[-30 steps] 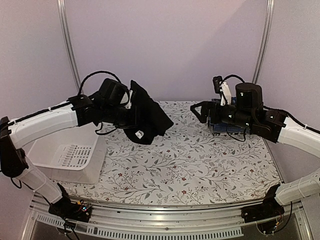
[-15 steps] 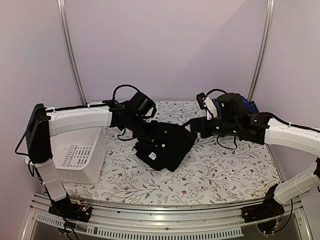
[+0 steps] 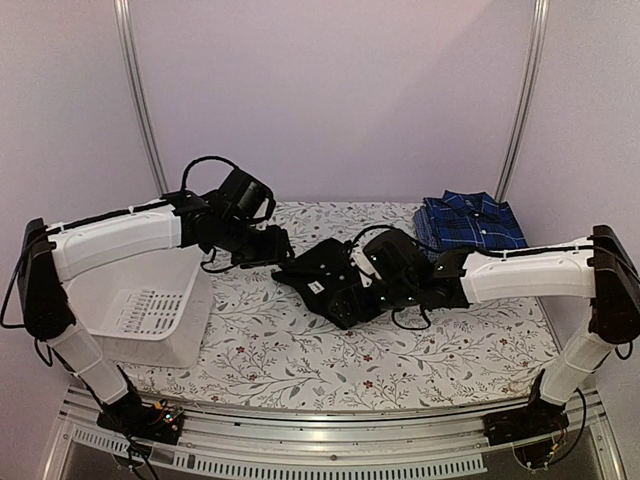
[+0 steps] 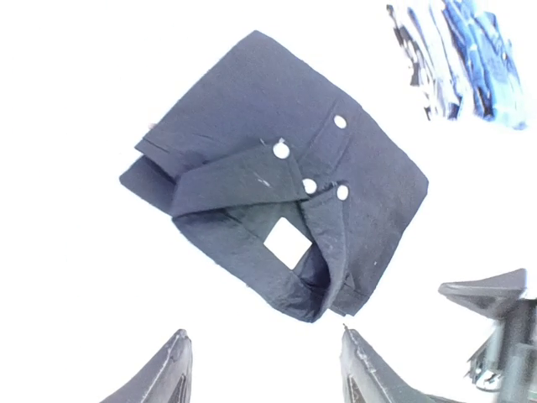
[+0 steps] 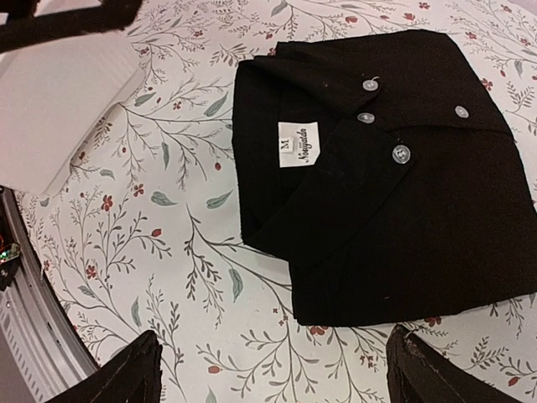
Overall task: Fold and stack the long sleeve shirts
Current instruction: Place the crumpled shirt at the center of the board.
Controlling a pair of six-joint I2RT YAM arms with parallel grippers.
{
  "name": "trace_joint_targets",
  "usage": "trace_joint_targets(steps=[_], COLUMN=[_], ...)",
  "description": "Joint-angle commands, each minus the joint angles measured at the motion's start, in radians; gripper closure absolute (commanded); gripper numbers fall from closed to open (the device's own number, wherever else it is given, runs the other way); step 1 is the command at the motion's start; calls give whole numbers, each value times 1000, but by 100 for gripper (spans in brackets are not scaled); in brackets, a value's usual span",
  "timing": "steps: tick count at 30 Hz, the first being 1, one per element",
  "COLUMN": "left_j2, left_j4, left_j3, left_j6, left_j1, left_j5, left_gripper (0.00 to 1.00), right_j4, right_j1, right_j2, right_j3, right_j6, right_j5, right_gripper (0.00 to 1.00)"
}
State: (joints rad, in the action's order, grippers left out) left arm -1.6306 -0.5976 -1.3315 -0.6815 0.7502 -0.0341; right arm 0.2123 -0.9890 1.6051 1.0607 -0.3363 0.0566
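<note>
The black long sleeve shirt (image 3: pixel 322 290) lies folded on the flowered table, collar, white label and pale buttons facing up (image 5: pixel 394 185). In the left wrist view the same black shirt (image 4: pixel 277 185) sits just ahead of my left gripper (image 4: pixel 264 365), which is open with nothing between its fingers. My left gripper (image 3: pixel 282 248) hovers at the shirt's left edge. My right gripper (image 3: pixel 368 270) is over the shirt's right part, and its jaws (image 5: pixel 277 374) stand wide open, empty, near the shirt's folded corner. The blue plaid shirt (image 3: pixel 470 220) lies folded at the back right.
A white slotted basket (image 3: pixel 140 310) stands at the table's left edge; its wall (image 5: pixel 59 109) shows in the right wrist view. The flowered tablecloth (image 3: pixel 400 340) runs to the metal front rail (image 3: pixel 320 430). Purple walls close off the back.
My left gripper carried the black shirt down from the air, opened and let it go on the table. My right arm swung left from the plaid shirt to the black one.
</note>
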Motion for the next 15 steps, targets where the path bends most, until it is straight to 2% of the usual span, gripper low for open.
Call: trace_joint_targets(steps=[1, 8, 15], left_j2=[55, 85, 92], left_j4=[-19, -19, -19], left_j3=[34, 52, 52], left_j6=[3, 9, 19], left_j1=[-19, -31, -43], left_j5=[-16, 0, 11], left_gripper=[41, 41, 41], right_j4=[1, 16, 45], right_j1=[-15, -56, -99], right_j2=[107, 281, 399], right_j3=[92, 214, 285], right_j6=[-10, 1, -17], right_j5=[98, 219, 311], right_gripper=[9, 8, 4])
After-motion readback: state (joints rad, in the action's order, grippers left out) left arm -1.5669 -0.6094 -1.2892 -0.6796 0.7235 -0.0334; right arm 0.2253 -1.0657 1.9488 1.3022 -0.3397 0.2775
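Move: The crumpled black shirt lies on the board with its middle about 17 cm ahead of my right hand, some 2 cm to its left and 11 cm below. From the shirt, the stack of folded shirts is roughly 15 cm farther out and 33 cm to the right, the white bin about 39 cm to the left and 8 cm nearer. From my left hand the shirt is about 10 cm ahead, 8 cm to its right and 14 cm below. With its fingers staying wide open, my right hand sinks about 5 to 6 cm and swings some 5 cm left, also easing about 3 cm forward, down towards the near collar side of the shirt. Its fingers tilt about 10 degrees to point more steeply down. My left hand, already empty, drifts a couple of centimetres left, away from the shirt. ##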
